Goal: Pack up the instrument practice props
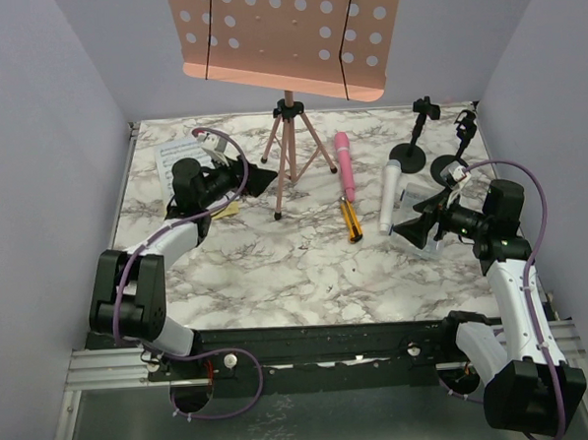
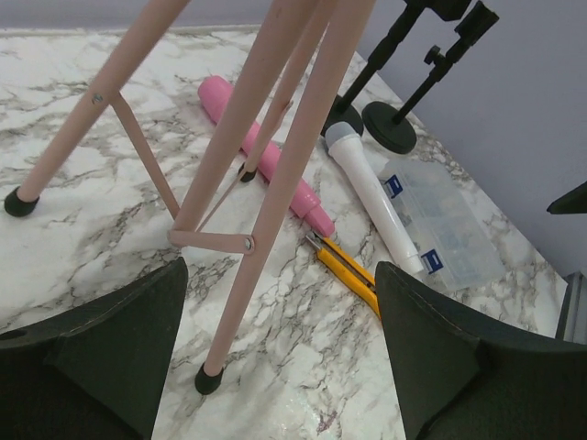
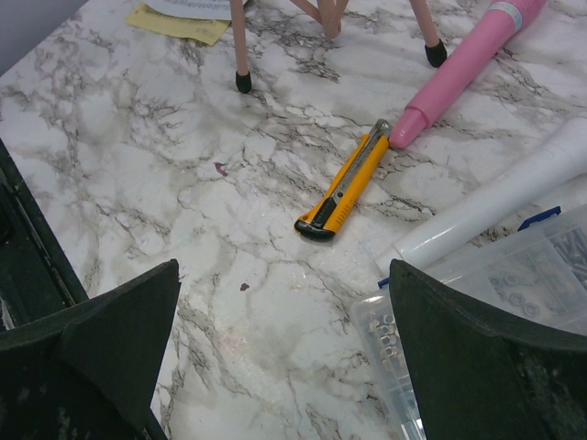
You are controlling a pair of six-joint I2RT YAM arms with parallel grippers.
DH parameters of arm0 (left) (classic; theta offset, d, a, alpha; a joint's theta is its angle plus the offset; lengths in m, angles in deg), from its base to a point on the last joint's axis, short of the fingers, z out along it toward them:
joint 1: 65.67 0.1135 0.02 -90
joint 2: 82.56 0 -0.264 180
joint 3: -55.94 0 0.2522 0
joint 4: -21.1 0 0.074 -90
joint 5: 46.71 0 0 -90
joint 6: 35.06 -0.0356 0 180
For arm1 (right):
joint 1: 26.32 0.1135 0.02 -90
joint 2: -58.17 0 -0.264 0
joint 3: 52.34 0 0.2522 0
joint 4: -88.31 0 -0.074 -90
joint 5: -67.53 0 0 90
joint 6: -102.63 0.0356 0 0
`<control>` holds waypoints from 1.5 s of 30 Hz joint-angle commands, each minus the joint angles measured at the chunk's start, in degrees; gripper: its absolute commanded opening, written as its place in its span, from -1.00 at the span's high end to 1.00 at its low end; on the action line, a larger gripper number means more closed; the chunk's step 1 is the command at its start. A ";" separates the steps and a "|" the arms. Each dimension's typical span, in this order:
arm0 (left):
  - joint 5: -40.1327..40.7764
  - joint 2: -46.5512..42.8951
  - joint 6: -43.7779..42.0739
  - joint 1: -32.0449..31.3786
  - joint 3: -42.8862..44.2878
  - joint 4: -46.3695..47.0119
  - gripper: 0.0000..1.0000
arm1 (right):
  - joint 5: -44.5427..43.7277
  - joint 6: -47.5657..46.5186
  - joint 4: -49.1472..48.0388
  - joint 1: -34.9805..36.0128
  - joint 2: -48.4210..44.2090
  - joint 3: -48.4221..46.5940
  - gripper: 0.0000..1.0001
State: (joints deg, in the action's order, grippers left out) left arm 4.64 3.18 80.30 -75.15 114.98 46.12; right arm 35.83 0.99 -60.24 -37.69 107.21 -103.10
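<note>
The pink perforated music rack (image 1: 280, 38) stands on its pink tripod (image 1: 291, 156) at the back of the table. My left gripper (image 1: 260, 178) is open right beside the tripod, and one leg (image 2: 275, 211) runs down between its fingers without touching them. White sheet-music pages (image 1: 177, 159) and a yellow page (image 3: 179, 23) lie behind that gripper. The pink microphone (image 1: 345, 165) and the grey-white microphone (image 1: 389, 197) lie side by side. Two black mic mounts (image 1: 409, 155) (image 1: 458, 157) stand at the back right. My right gripper (image 1: 413, 226) is open and empty, high over the marble.
A yellow-and-black cutter (image 1: 351, 220) lies below the pink microphone's tip. A clear plastic box (image 3: 477, 312) of small parts sits under my right gripper's right finger, against the grey-white microphone (image 3: 495, 215). Purple walls close in the table on three sides.
</note>
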 commanded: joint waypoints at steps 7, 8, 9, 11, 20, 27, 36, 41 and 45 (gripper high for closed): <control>5.46 8.75 -1.16 -6.54 2.79 4.01 -0.52 | -0.57 -0.95 -0.19 -0.30 -0.54 0.56 -0.99; 5.77 9.36 -1.17 -6.82 2.88 4.09 -0.51 | -0.62 -0.94 -0.20 -0.32 -0.53 0.59 -0.99; 6.12 9.83 -1.32 -7.08 2.98 4.19 -0.49 | -0.55 -1.01 -0.20 -0.28 -0.61 0.58 -0.99; 6.91 10.93 -1.46 -7.40 3.11 4.27 -0.45 | -0.46 -0.97 -0.10 -0.30 -0.59 0.54 -0.99; 8.38 14.72 -2.11 -8.67 1.94 4.28 -0.09 | -0.62 -1.03 -0.05 -0.24 -0.86 0.54 -0.99; 8.85 13.53 -3.60 -9.81 -0.75 4.28 0.29 | -0.82 -1.14 -0.03 -0.36 -0.83 0.49 -0.99; 9.46 10.96 -4.27 -11.52 -5.08 4.28 0.77 | -0.89 -1.17 -0.02 -0.31 -0.78 0.56 -0.99; 10.24 9.06 -3.81 -13.64 -6.87 4.35 0.85 | -1.14 -1.12 -0.03 -0.32 -0.96 0.67 -0.99; 12.71 7.03 -3.75 -15.68 -9.24 4.83 0.86 | -1.21 -1.12 -0.03 -0.32 -0.99 0.65 -0.99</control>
State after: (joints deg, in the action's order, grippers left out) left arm 16.74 12.99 74.53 -88.09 108.84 52.13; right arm 35.77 0.55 -60.24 -37.69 107.16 -103.10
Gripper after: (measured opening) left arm 0.183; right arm 0.995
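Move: The stand's near leg, at the height where the left fingers will take it, is about 5 cm right, 1 cm ahead and 10 cm below the left hand. The stand's far-left foot is about 16 cm ahead and 1 cm right, the utility knife some 27 cm right and 5 cm back, and the pink tube 26 cm right and 13 cm ahead, all near 20 cm below. From the right hand that leg is roughly 36 cm left, 14 cm ahead and 8 cm lower. The left hand sinks about 10 cm while shifting some 5 cm to its right, with hardly any turn of the wrist, so that the stand's near leg comes between its open fingers. The fingers, narrowing all the way, pinch that leg low down, below the cross-brace, and then the hand draws it level about 3.5 cm back towards the robot and slightly right. ##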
